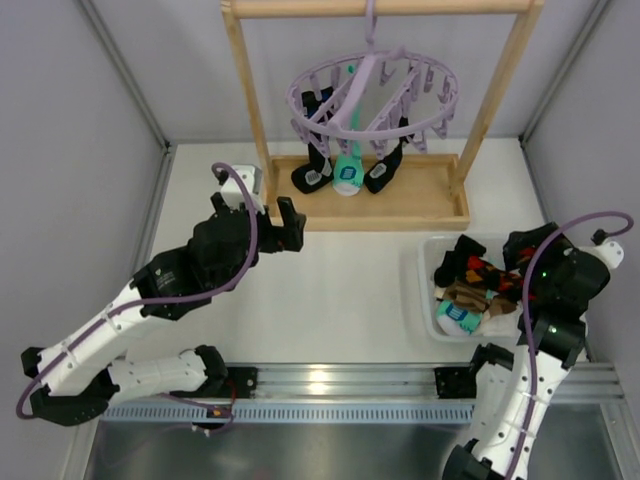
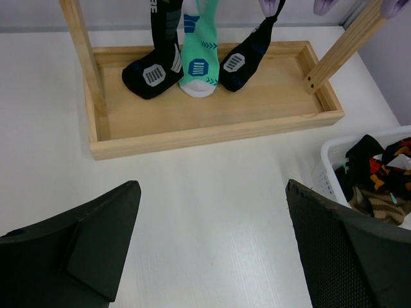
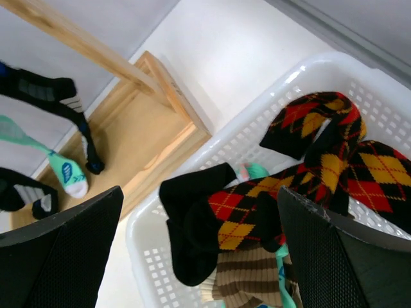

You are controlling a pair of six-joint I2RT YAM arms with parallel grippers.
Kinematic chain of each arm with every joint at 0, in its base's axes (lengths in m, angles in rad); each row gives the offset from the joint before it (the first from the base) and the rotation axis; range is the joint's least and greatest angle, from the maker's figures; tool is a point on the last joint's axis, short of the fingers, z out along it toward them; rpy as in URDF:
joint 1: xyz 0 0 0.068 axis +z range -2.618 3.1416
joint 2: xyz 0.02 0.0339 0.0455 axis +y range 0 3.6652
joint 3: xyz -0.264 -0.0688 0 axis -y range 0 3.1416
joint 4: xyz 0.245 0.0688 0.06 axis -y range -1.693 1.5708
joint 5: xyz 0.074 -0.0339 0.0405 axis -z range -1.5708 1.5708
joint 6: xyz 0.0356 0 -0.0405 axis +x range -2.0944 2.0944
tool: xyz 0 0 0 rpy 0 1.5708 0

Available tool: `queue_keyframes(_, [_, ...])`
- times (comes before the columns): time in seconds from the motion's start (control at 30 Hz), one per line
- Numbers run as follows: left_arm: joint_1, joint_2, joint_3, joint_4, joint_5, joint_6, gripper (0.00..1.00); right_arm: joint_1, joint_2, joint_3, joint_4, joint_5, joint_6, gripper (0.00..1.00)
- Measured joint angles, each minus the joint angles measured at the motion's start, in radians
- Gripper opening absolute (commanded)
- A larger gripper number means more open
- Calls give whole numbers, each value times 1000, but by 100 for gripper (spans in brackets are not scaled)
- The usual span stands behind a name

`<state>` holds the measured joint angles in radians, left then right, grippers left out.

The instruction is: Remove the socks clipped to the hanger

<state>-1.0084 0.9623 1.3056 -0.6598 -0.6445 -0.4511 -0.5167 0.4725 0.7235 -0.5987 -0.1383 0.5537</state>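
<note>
The lavender ring hanger (image 1: 375, 88) hangs by its hook from the wooden rack's top bar. Three socks hang clipped to it: a black one (image 1: 312, 170), a teal-white one (image 1: 348, 172) and another black one (image 1: 384, 168). They also show in the left wrist view: black (image 2: 154, 64), teal-white (image 2: 198, 61), black (image 2: 247, 58). My left gripper (image 1: 270, 225) is open and empty over the table in front of the rack. My right gripper (image 3: 199, 250) is open and empty above the white basket (image 1: 425, 290), over the argyle socks (image 3: 308, 173).
The wooden frame rack (image 1: 370, 205) has a tray base and two uprights at the middle of the tray's left and right ends. The basket holds argyle socks, a black sock (image 3: 192, 224), a brown striped sock (image 3: 250, 282) and a teal one. Grey walls close both sides. A metal rail (image 1: 330, 380) runs along the near edge.
</note>
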Motion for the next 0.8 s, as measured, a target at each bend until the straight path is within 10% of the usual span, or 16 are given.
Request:
queue_keyframes(0.4, [0, -2, -83, 2, -53, -26, 98, 109, 71, 38, 305, -561, 73, 99])
queue_keyframes(0.8, [0, 81, -208, 0, -34, -129, 98, 792, 489, 41, 597, -280, -69, 99])
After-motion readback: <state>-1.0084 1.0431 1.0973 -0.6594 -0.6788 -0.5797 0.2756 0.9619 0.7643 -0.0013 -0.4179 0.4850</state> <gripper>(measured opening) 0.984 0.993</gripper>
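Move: The right-hand black sock hangs about 31 cm to the right gripper's left and some 17 cm ahead, roughly level with it. The teal sock hangs 7 cm to the left of that sock and the left-hand black sock 13 cm to the left of it, both about as far out. The bin's middle lies almost straight under the right gripper, some 22 cm down. From the left gripper, the right-hand black sock is about 20 cm right, 17 cm ahead and 13 cm lower. Swing the open, empty right gripper off the bin, about 25 cm left and 8 cm forward towards the right-hand black sock. Arc it up first, then let it sink to little above its starting height, turning it counter-clockwise some 60 degrees. Meanwhile lower the open left gripper almost straight down in front of the stand, tipping its fingers slightly downward. ##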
